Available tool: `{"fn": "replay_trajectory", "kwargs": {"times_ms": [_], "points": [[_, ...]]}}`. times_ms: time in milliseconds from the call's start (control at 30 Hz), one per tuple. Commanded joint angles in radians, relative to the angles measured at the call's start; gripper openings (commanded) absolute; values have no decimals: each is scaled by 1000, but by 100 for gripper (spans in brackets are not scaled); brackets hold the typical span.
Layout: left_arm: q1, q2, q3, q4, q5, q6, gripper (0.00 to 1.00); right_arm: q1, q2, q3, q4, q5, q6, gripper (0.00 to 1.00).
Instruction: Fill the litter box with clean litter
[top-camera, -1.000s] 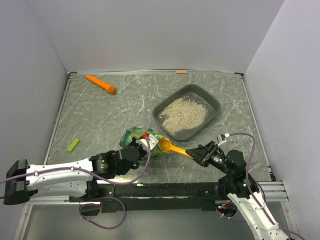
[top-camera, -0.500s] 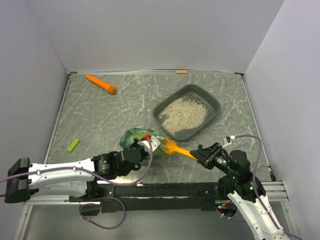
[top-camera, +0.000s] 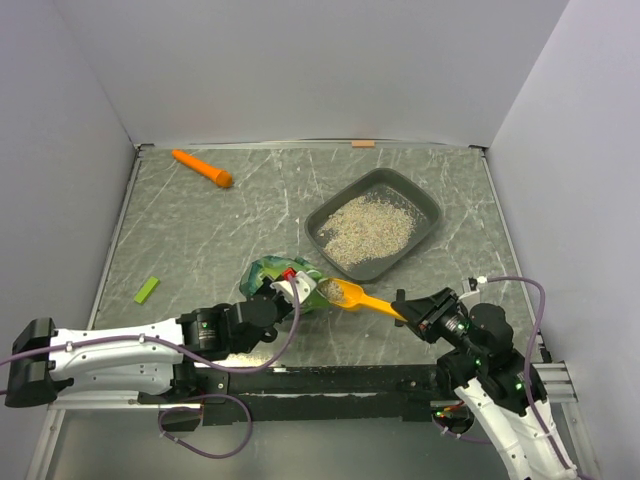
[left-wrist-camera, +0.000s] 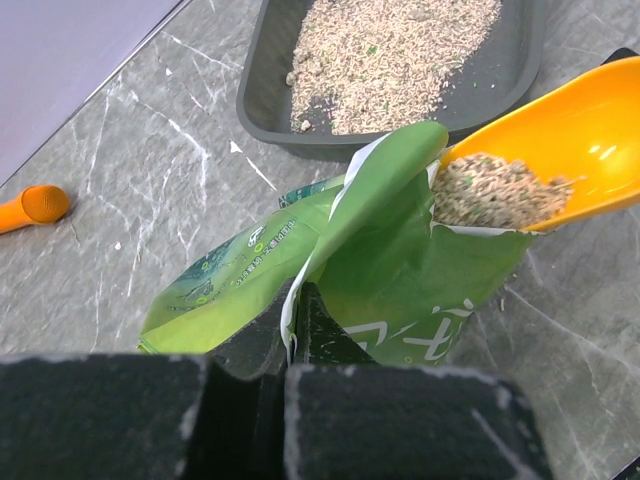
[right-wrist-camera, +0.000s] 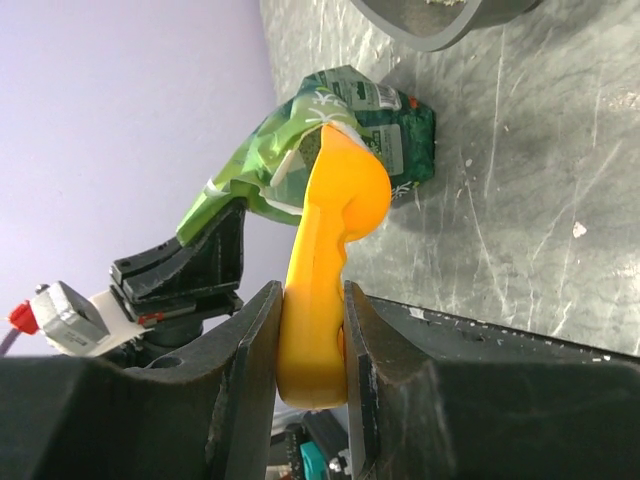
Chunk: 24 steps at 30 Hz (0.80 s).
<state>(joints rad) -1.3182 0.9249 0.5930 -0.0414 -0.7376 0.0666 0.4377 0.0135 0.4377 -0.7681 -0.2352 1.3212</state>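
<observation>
The dark grey litter box (top-camera: 428, 204) sits right of centre and holds a bed of clean litter (top-camera: 368, 228); the left wrist view shows its near wall (left-wrist-camera: 262, 88). In front of it lies the green bag (top-camera: 272, 274), its mouth edge pinched by my shut left gripper (left-wrist-camera: 292, 302). My right gripper (right-wrist-camera: 312, 300) is shut on the handle of the orange scoop (top-camera: 362, 299). The scoop's bowl (left-wrist-camera: 575, 130) rests at the bag's mouth and carries a heap of litter (left-wrist-camera: 495, 190).
An orange carrot-shaped object (top-camera: 203, 168) lies at the far left and a small green block (top-camera: 147, 290) at the left edge. Spilled granules (top-camera: 245, 357) lie by the left arm. Grey walls stand on three sides.
My right gripper has drawn back to the right. The scoop's bowl has come partly out of the bag mouth with litter in it. The left gripper keeps its hold.
</observation>
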Motion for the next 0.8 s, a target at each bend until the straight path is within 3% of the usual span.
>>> {"fn": "replay_trajectory", "kwargs": {"times_ms": [0,367,767], "points": [[-1,-46,21,-74,-71,-4,1,-8,-302,53,-103,66,22,0],[-1,-165,27,-106,-109,2,1,-8,-253,73,55,-24,53,0],[16,-288,40,-130,-171,18,1,-8,-44,182,226,-70,29,0]]}}
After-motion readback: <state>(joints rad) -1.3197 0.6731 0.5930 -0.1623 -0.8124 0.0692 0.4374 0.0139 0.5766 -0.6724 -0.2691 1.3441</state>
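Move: The litter bag's mouth, with the loaded yellow scoop's bowl in it, lies about 12 cm left, 8 cm ahead and 6 cm below the right hand. From that hand the litter box is some 27 cm ahead, 4 cm left and 17 cm down; the black clip about 8 cm ahead, 3 cm right, 18 cm down. The left hand has the bag mouth about 9 cm to its right, 3 cm ahead and 5 cm below. The loaded scoop is lifted out of the bag mouth by the right hand, which keeps its grip on the handle and rises about 8 cm, slowly at first and then faster, while the wrist tips its fingers up some 10 degrees. Meanwhile the left hand, still pinching the bag's rim, draws it left and up, away from the scoop, by roughly 5 cm each way. ##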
